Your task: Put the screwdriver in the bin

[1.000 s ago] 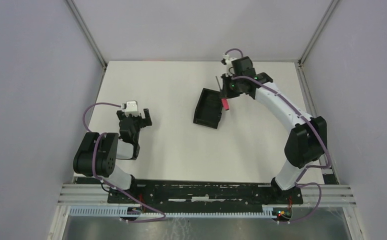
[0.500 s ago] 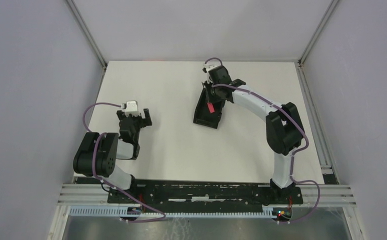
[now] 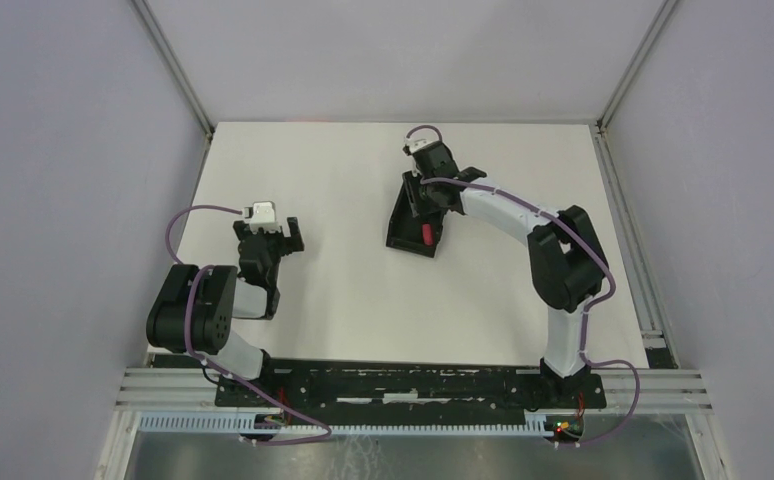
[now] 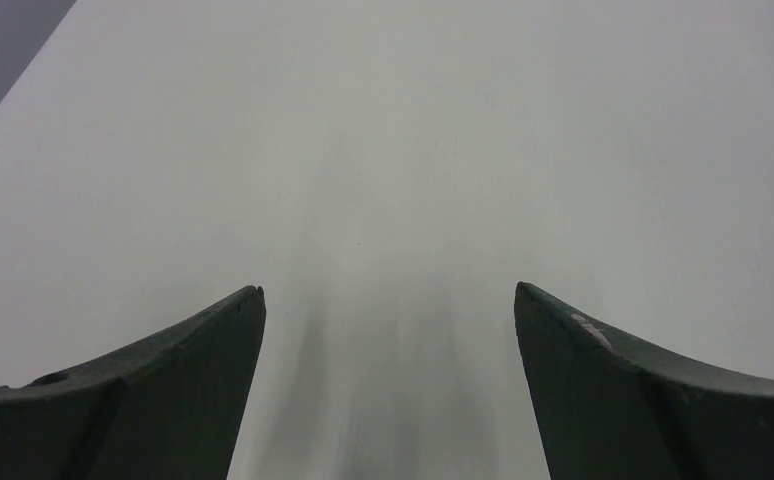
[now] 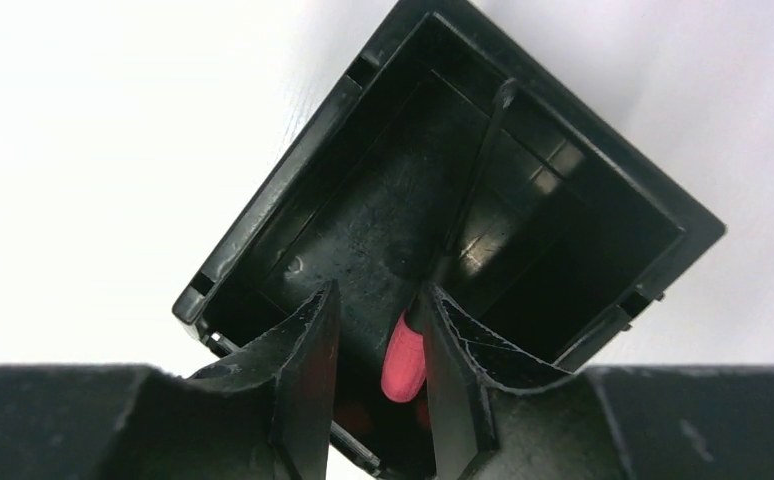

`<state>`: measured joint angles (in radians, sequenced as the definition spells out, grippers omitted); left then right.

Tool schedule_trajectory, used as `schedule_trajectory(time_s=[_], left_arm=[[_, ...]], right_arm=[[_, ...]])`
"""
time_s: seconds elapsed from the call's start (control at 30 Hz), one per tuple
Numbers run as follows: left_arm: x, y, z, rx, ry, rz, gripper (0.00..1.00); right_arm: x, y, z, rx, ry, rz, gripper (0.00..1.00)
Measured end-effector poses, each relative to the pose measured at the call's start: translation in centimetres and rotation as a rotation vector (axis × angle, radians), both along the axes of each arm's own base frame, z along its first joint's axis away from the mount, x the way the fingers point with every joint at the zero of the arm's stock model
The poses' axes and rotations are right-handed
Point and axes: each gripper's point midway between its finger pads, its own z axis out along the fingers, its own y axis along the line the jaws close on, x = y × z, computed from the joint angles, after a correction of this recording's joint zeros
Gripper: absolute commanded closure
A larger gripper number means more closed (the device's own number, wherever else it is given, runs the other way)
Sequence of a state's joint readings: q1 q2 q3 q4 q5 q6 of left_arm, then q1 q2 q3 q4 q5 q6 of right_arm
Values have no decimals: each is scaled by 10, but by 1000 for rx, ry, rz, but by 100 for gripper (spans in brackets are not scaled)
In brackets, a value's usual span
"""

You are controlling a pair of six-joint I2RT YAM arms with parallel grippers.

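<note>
The black bin (image 3: 396, 222) stands at the table's middle back, and its rim (image 5: 263, 215) fills the right wrist view. The screwdriver (image 5: 404, 358) is inside the bin's walls, its thin dark shaft slanting up toward a far corner. From above, its red handle (image 3: 427, 235) shows near the bin's near end. My right gripper (image 5: 381, 287) hangs over the bin (image 3: 429, 196) with its jaws parted. The handle lies in the bin below them. My left gripper (image 4: 388, 290) is open over bare table, far left of the bin (image 3: 281, 236).
The white tabletop (image 3: 343, 290) is framed by grey walls and metal corner posts (image 3: 173, 65). The arm bases sit on a black rail (image 3: 403, 385) at the near edge.
My right arm swung left from beside the bin to over it, carrying the screwdriver. Its jaws have parted, and the red handle now sits lower in the bin. The left arm is unmoved.
</note>
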<state>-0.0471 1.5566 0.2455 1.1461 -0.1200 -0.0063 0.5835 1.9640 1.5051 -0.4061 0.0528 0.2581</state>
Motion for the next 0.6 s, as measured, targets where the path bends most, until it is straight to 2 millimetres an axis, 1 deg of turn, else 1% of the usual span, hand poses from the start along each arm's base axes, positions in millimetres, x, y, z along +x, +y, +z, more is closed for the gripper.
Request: schedule_trajectory(time_s=[0.07, 0.2, 0.27, 0.33, 0.37, 0.43, 0.5, 0.6], left_arm=[[0, 0, 0, 0, 0, 0, 0], [0, 0, 0, 0, 0, 0, 0], [0, 0, 0, 0, 0, 0, 0], [0, 0, 0, 0, 0, 0, 0], [0, 0, 0, 0, 0, 0, 0], [0, 0, 0, 0, 0, 0, 0], [0, 0, 0, 0, 0, 0, 0], [0, 0, 0, 0, 0, 0, 0]], right_arm=[[1, 0, 7, 3, -17, -4, 59], [4, -1, 33, 28, -72, -12, 58], [4, -1, 47, 42, -99, -14, 54], [5, -2, 62, 57, -131, -18, 45], [5, -2, 69, 62, -146, -18, 38], [5, -4, 83, 71, -174, -20, 3], [4, -7, 99, 78, -209, -24, 2], [3, -13, 128, 84, -281, -12, 2]])
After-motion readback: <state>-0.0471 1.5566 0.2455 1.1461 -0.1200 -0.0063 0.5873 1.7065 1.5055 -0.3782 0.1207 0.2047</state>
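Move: The screwdriver already lies inside the bin under the half-open right fingers, its middle about 2 cm ahead of that hand, neither left nor right, and some 4 cm below. The bin's own middle is about 1 cm ahead, straight in line and roughly 4 cm below. From the idle left hand, the screwdriver is about 30 cm to the right, 4 cm ahead and a few centimetres lower. Lift the right gripper almost straight up, about 13 cm, clear of the bin and away from the screwdriver, picking up speed as it climbs. Tip the wrist some 15 degrees so the fingers swing up towards forward, and spread them from partly open to nearly wide, mostly in the last stretch once high above the bin. ##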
